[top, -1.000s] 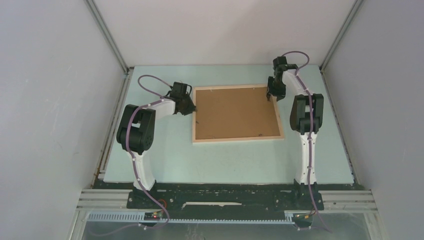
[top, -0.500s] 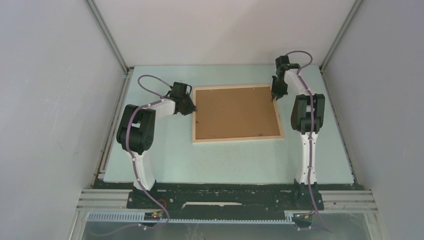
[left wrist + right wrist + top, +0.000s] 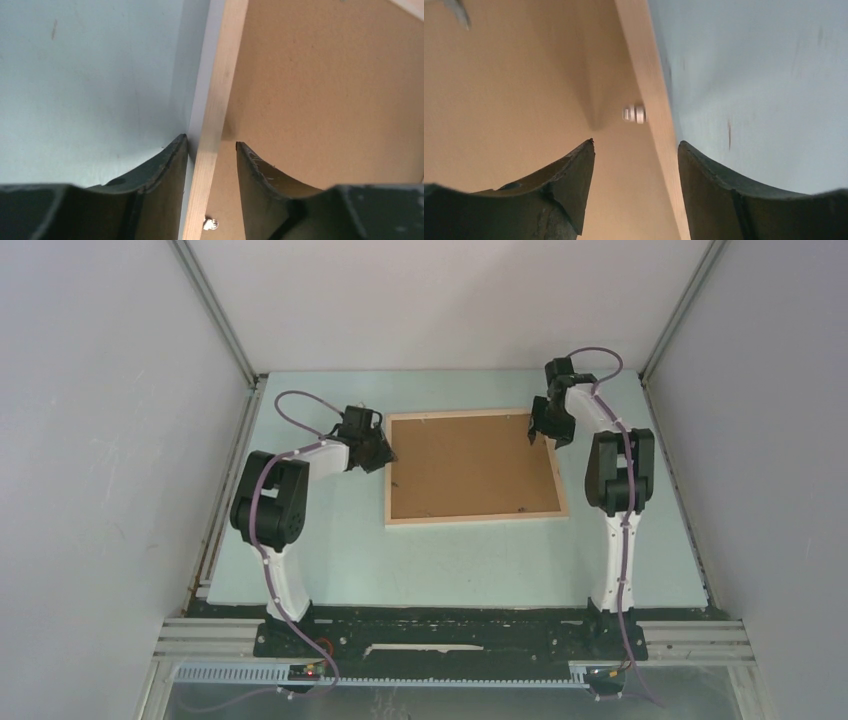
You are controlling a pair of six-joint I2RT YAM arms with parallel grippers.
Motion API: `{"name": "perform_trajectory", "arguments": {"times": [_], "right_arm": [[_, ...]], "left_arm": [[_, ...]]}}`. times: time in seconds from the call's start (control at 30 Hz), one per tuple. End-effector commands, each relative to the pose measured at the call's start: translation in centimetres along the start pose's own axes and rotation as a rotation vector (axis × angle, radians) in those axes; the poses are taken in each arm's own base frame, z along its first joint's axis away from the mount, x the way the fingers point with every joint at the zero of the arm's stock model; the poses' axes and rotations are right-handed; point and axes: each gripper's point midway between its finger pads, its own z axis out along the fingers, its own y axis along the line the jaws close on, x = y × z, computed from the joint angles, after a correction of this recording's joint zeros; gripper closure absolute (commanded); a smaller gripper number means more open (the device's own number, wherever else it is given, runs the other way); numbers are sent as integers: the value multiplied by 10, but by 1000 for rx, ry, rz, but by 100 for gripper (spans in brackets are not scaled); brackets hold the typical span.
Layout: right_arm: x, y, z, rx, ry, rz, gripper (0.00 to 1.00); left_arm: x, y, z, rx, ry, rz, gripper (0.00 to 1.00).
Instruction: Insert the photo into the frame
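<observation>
The frame [image 3: 476, 517] lies face down on the table, its light wood rails around the brown backing board [image 3: 470, 465]. The photo is hidden. My left gripper [image 3: 385, 455] straddles the frame's left rail [image 3: 222, 90]; its jaws [image 3: 212, 141] stand open, with a gap on each side of the wood. My right gripper [image 3: 540, 430] hangs over the far right corner. It [image 3: 636, 143] is open wide, one finger above the backing board [image 3: 524, 90] and the other just outside the right rail [image 3: 644, 75].
Small metal retaining tabs [image 3: 211, 223] [image 3: 635, 113] sit against the inner edge of the rails. The pale green table [image 3: 330, 540] is boxed in by grey walls at the left, right and back. Both arm bases stand at the near edge.
The right gripper was partly open at the frame's far right corner, then opened wide and shifted slightly inward. The left gripper has loosened from the left rail and turned a little.
</observation>
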Motion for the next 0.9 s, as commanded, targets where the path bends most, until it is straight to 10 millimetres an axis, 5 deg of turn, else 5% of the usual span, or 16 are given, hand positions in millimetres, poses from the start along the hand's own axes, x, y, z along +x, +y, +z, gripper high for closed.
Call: {"name": "perform_trajectory", "arguments": {"times": [0.0,0.13,0.3,0.43,0.67,0.73,0.87], "right_arm": [[7,9,-77,32,-160,-44,30],[49,9,-103,-39,-235,-27,23],[117,45,-117,-265,-231,-62,22],[147,63,-155,-304,-359,-165,21],[161,24,-220,-325,-651,-81,15],[164,7,-225,-302,-701,0,1],[184,-1,-211,-378,-643,198,0]], "left_arm": [[-7,-19,-33,115,-61,35,46],[-8,-15,-48,131,-106,28,29],[-17,-1,-68,145,-198,-36,16],[-19,7,-102,170,-309,-60,8],[29,4,-131,348,-266,-27,0],[33,1,-141,381,-285,-21,0],[52,-28,-171,550,-345,74,0]]}}
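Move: Both hands straddle short sides of the frame. Its middle is about 18 cm right and 2 cm back of the left hand, with a metal clip 5 cm back and 1 cm right, and the near-left corner roughly 16 cm straight back. From the right hand the middle is some 17 cm left and 6 cm back, a clip 2 cm ahead and 1 cm left, the near-right corner 19 cm back and 5 cm right, all slightly below. Both hands leave the frame, the right one fast: it pulls back about 24 cm, bowing out to its left partway, and climbs some 15 cm, most of that late, while its fingers swing up from steep to nearly level and finish opening. The left hand opens wide from its loose hold around the left rail, comes free of it, and backs off about 12 cm towards the base while rising 7 cm, its fingers tipping up some 20 degrees. ##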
